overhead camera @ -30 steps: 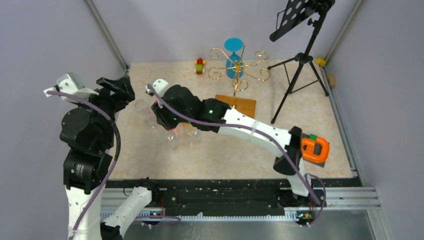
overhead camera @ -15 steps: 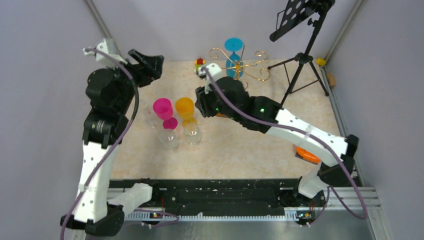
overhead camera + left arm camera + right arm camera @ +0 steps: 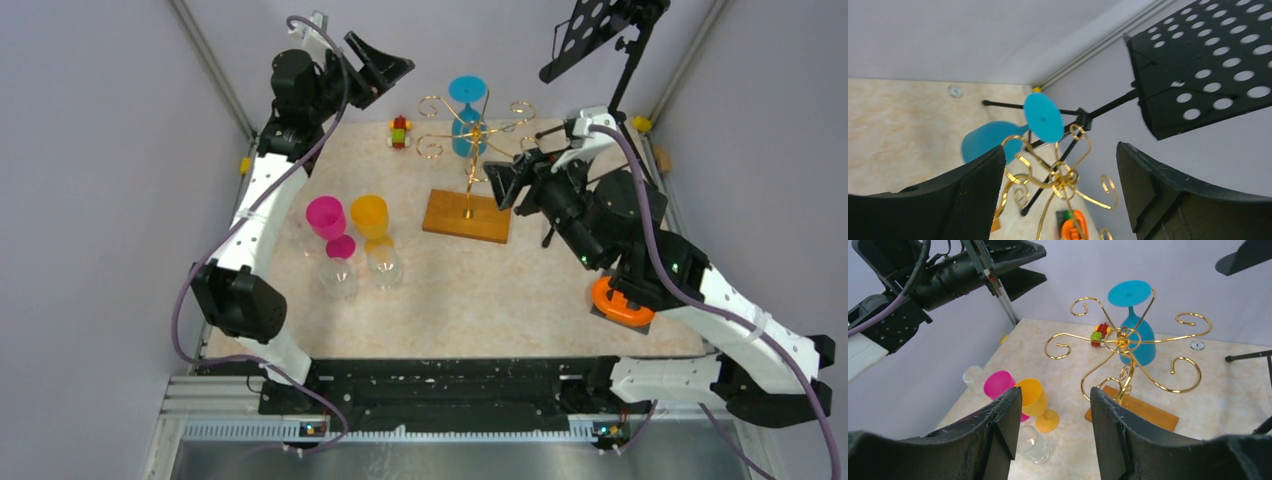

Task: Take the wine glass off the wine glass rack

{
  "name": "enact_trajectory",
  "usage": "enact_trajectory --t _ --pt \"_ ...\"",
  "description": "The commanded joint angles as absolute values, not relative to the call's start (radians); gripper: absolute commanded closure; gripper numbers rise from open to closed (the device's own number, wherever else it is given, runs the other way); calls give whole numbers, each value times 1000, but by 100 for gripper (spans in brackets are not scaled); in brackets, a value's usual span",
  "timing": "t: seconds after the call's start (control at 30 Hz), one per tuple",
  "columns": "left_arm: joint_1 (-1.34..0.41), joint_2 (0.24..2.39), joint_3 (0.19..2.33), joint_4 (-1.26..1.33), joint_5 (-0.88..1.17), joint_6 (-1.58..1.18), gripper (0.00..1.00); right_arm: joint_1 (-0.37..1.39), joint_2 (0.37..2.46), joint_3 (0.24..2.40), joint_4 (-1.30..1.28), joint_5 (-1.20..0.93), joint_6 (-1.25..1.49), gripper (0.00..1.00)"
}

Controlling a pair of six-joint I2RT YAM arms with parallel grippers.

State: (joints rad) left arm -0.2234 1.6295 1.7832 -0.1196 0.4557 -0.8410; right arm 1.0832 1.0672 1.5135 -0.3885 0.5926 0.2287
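The wine glass rack (image 3: 472, 142) is gold wire with scroll arms on an orange-brown wooden base (image 3: 466, 216) at the back middle. A blue wine glass (image 3: 467, 100) hangs upside down on its far side. My left gripper (image 3: 385, 62) is open and empty, raised high to the left of the rack. In the left wrist view the gripper (image 3: 1060, 150) frames the rack (image 3: 1063, 177) and blue glass (image 3: 990, 141). My right gripper (image 3: 505, 182) is open and empty, just right of the rack. The right wrist view shows the rack (image 3: 1123, 342) and glass (image 3: 1139, 335) beyond its gripper (image 3: 1055, 390).
A pink glass (image 3: 325, 215), an orange glass (image 3: 369, 215) and three clear glasses (image 3: 338, 278) stand at the left. A black tripod music stand (image 3: 600, 115) stands right of the rack. A toy car (image 3: 399, 131) lies at the back. An orange object (image 3: 622, 300) sits at the right.
Both arms left the glasses at the left. The left arm stretched over to the back wall; the right arm swung right and now faces the rack.
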Motion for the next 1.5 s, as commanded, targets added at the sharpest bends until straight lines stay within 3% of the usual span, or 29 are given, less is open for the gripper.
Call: enact_trajectory --t 0.0,0.13,0.27,0.5,0.8,1.03,1.47 --pt "-228 1720 1891 155 580 -1091 19 1078 1027 1469 -357 667 225 46" --pt "-264 1812 1971 142 546 -1146 36 1078 1001 1442 -367 677 241 46" --pt "-312 1893 2119 -33 443 -1066 44 1077 977 1415 -377 688 256 46" --pt "-426 1956 2238 -300 157 -904 46 1078 935 1368 -389 698 279 46" --pt "-535 1968 2238 -387 -49 -885 49 1078 895 1330 -391 703 300 46" --pt "-579 1873 2036 -275 -213 -986 55 1078 882 1310 -395 709 317 47" --pt "-585 1857 1987 -243 -241 -1064 54 1078 865 1287 -387 713 325 47"
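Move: The blue wine glass hangs upside down, its middle about 7 cm ahead of my left hand, 13 cm to its right and 16 cm below; its foot is only some 8 cm below. The rack's hub lies about 2 cm back, 15 cm right and 13 cm down from that hand, the empty far-left hook 4 cm ahead, 6 cm right, 12 cm down. From my right hand the glass is roughly 28 cm ahead, 4 cm left, 17 cm down. I swing my left hand about 12 cm right and 4 cm forward over the rack's left side to the blue glass's foot, halving the finger gap on the way, then sink some 9 cm from the high point, tipping the fingers down 15 degrees and turning counter-clockwise. The half-open fingertips come against the foot's face and stay there. My right hand backs away, about 5 cm down and 5 cm right. ##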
